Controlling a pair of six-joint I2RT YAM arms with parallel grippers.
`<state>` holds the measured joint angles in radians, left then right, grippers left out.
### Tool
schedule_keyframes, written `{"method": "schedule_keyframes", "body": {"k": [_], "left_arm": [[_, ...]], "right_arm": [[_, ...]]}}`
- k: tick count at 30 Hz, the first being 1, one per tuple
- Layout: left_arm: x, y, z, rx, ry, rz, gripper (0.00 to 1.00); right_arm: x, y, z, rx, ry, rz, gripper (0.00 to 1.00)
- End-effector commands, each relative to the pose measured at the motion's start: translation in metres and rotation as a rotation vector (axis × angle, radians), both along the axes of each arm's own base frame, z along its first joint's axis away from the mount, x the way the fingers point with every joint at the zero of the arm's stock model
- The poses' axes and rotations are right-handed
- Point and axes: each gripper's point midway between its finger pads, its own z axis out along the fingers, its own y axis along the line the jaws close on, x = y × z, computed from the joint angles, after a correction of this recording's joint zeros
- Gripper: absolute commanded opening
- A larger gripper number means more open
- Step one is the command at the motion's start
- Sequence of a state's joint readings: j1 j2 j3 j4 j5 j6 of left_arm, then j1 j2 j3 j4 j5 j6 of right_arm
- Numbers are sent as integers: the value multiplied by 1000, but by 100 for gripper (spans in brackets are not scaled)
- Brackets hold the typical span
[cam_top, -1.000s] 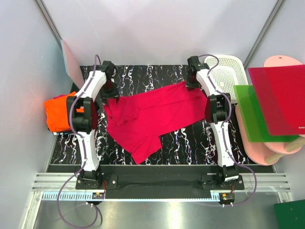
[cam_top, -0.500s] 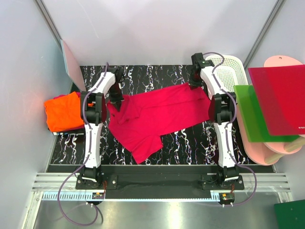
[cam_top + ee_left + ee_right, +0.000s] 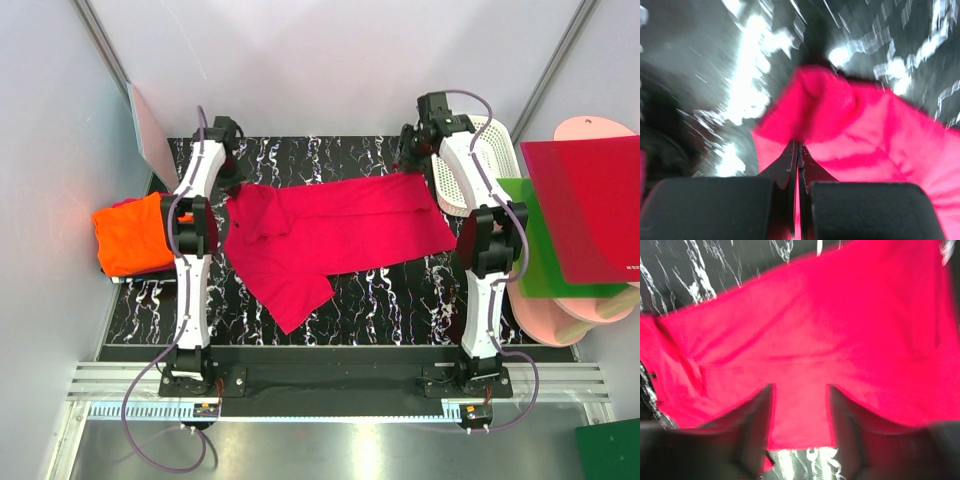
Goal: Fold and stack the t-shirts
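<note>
The crimson t-shirt (image 3: pixel 330 235) lies spread across the black marbled mat (image 3: pixel 400 300), one part trailing toward the front. My left gripper (image 3: pixel 231 188) is at its far left corner. In the left wrist view the left gripper (image 3: pixel 797 143) is shut, with red cloth (image 3: pixel 855 130) pinched between the jaws. My right gripper (image 3: pixel 413 163) hovers over the shirt's far right corner. In the right wrist view it (image 3: pixel 800 388) stands open above the red cloth (image 3: pixel 810 320), holding nothing. The orange t-shirt (image 3: pixel 130 235) lies folded at the mat's left edge.
A white basket (image 3: pixel 492 150) stands at the back right. Beside it a green board (image 3: pixel 528 245) and a red board (image 3: pixel 585 205) lie on pink boards (image 3: pixel 580 320). A pale board (image 3: pixel 150 125) leans at the back left wall.
The left gripper shut on the shirt's left corner and drew it toward the back left. The right gripper opened, let go of the far right corner and moved back. The shirt lies flatter.
</note>
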<state>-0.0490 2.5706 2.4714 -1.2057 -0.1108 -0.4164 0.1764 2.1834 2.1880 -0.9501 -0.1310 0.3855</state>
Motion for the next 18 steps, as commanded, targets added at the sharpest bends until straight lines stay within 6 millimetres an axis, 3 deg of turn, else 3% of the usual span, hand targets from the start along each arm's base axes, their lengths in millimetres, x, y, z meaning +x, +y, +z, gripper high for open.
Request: {"method": "schedule_keyframes", "body": {"k": [1,2,3,4,5,6,7,8,9,10,11,12,13,16,18], "left_arm": [[29,17,50,-44,-181,17,0],[28,15,61,-54,-200,7,3],[30,10,74,-73,-241,-24,10],[17,0,94,-122,-259,-55,22],[10,-6,103,-146,-272,-76,48],[8,-13,114,-173,-314,-103,64],[-19,-25,120,-234,-296,-131,80],[-32,-32,121,-271,-287,-154,99],[-46,-38,120,-303,-273,-175,99],[-77,-50,114,-367,-220,-198,99],[-94,-56,107,-406,-185,-195,99],[-111,-61,102,-443,-153,-198,99],[-144,-70,93,-505,-93,-196,99],[-197,-82,85,-575,-22,-178,99],[-219,-91,84,-593,7,-185,98]], "right_arm": [[-23,15,11,97,-12,72,75],[-28,18,22,124,-30,71,82],[-32,19,15,129,-19,72,89],[-36,19,15,133,-19,71,99],[-40,18,24,135,-39,72,100],[-46,16,18,131,-28,67,100],[-50,15,18,128,-28,65,100],[-58,10,18,115,-26,55,100],[-62,9,19,109,-25,51,100],[-67,7,19,104,-22,49,100],[-73,5,25,98,-34,47,100],[-82,2,16,91,-6,40,100],[-88,1,14,87,1,37,100],[-110,-3,3,84,45,27,100],[-124,-4,-6,89,79,19,100]]}}
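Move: The shut left fingers still pinch the red t-shirt's far left corner; the shirt's middle lies roughly 28 cm to the right and 10 cm back, its near-left flap about 29 cm back and 15 cm right, and the folded orange t-shirt some 24 cm left, 13 cm back. From the half-open right hand the red shirt's middle is about 12 cm back, 14 cm left and 16 cm below, the white basket some 20 cm right and 3 cm ahead. The left hand first tugs the red t-shirt's corner a couple of centimetres more left and slightly forward, then opens wide, lets go and sweeps back some 17 cm from its start, rising about 9 cm and drifting right towards the near-left flap while its fingertips swing some 25 degrees to the right. The empty right hand opens fully as it draws back about 10 cm above the shirt's right part, dipping some 4 cm before climbing almost to its first height, out of contact with the cloth. ##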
